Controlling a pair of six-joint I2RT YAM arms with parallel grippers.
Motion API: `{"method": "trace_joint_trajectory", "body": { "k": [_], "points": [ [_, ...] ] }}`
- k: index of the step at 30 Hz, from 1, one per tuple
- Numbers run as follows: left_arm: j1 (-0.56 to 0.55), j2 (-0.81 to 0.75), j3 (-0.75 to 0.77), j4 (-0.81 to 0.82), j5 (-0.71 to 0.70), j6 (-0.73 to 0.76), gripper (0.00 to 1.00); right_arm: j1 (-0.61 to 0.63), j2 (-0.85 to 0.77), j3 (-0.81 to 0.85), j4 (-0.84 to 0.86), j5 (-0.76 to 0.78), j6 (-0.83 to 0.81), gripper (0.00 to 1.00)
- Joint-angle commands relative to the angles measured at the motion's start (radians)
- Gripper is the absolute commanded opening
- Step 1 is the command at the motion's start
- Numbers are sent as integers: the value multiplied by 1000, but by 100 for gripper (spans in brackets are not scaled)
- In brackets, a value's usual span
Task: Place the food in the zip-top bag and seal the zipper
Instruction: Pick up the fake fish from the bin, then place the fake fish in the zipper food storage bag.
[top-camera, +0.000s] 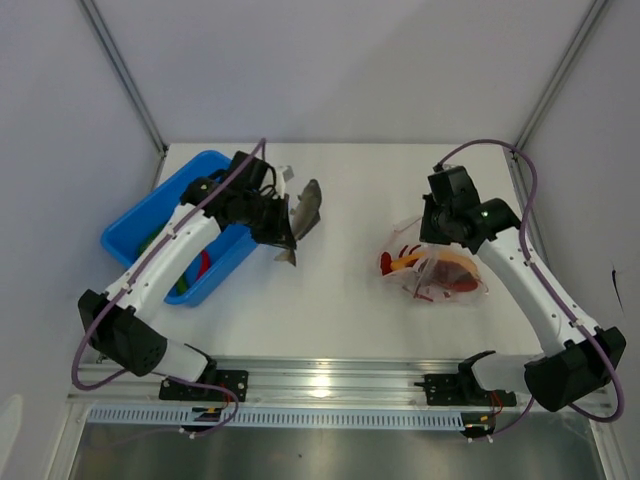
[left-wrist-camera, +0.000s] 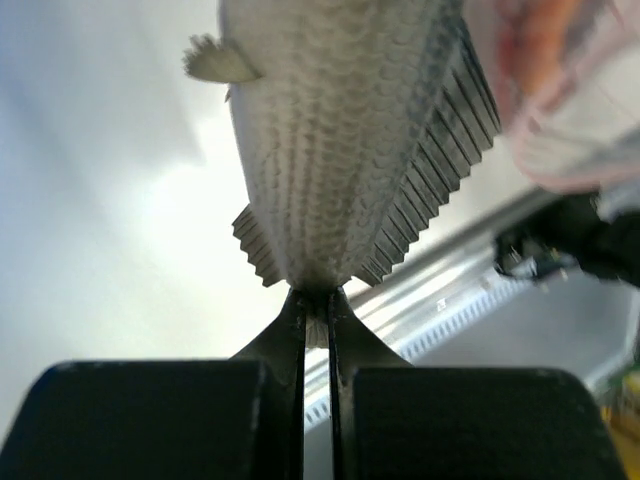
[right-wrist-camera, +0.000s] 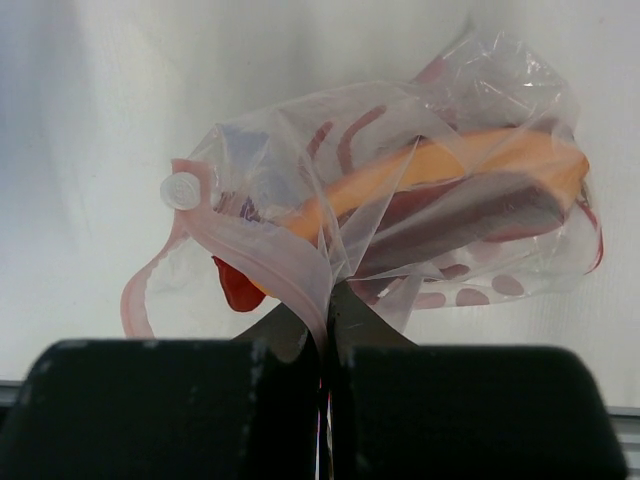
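My left gripper (top-camera: 283, 232) (left-wrist-camera: 317, 305) is shut on the tail end of the grey fish (top-camera: 306, 205) (left-wrist-camera: 350, 130), which it holds above the table just right of the blue bin. The zip-top bag (top-camera: 438, 268) (right-wrist-camera: 400, 200) lies crumpled at the right. An orange piece (right-wrist-camera: 450, 165) and red chillies (right-wrist-camera: 235, 285) show inside it. My right gripper (top-camera: 428, 243) (right-wrist-camera: 328, 300) is shut on the bag's mouth edge by the pink zipper (right-wrist-camera: 260, 255), which curls open to the left. The bag also shows as a blur in the left wrist view (left-wrist-camera: 570, 100).
A blue plastic bin (top-camera: 140, 225) stands at the back left, with green and red toy foods (top-camera: 195, 270) in it beneath the left arm. A metal rail (top-camera: 330, 380) runs along the near table edge. Grey walls close in the back and sides.
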Motion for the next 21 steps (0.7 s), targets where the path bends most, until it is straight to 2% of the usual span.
{"method": "trace_joint_trajectory", "body": {
  "k": [1,9,13,21],
  "points": [
    [-130,16,78,-45,104,-80,1,-4,20,51,39,64,-39,0],
    [-341,113,223,-194,217,-48,1,5,28,41,68,119,-98,0],
    [-382,150,208,-199,282,-49,1,36,6,2,100,165,-122,0],
    [-448,204,211,-228,285,-59,1,123,-31,-45,149,205,-148,0]
  ]
}}
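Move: The left gripper already holds the fake fish by its tail. The zip-top bag's open mouth is roughly 25 cm to its right, 2 cm farther out and 8 cm lower. The food already in the bag is about 38 cm to the right, nearly level front to back and 17 cm down; the blue bin's middle is 29 cm left and 12 cm ahead, 16 cm down. From the right gripper, which pinches the bag's rim, the mouth is about 5 cm left and 8 cm below. Swing the left gripper back about 13 cm and right about 11 cm, nearly level and easing to a stop, keeping the tail pinched. Turn it clockwise nearly 30 degrees and tilt it on the way, so the fish's head comes round towards the bag mouth. Keep the right fingers shut on the rim, nudging forward and right a couple of centimetres, then back left, with about 10 degrees of roll. ##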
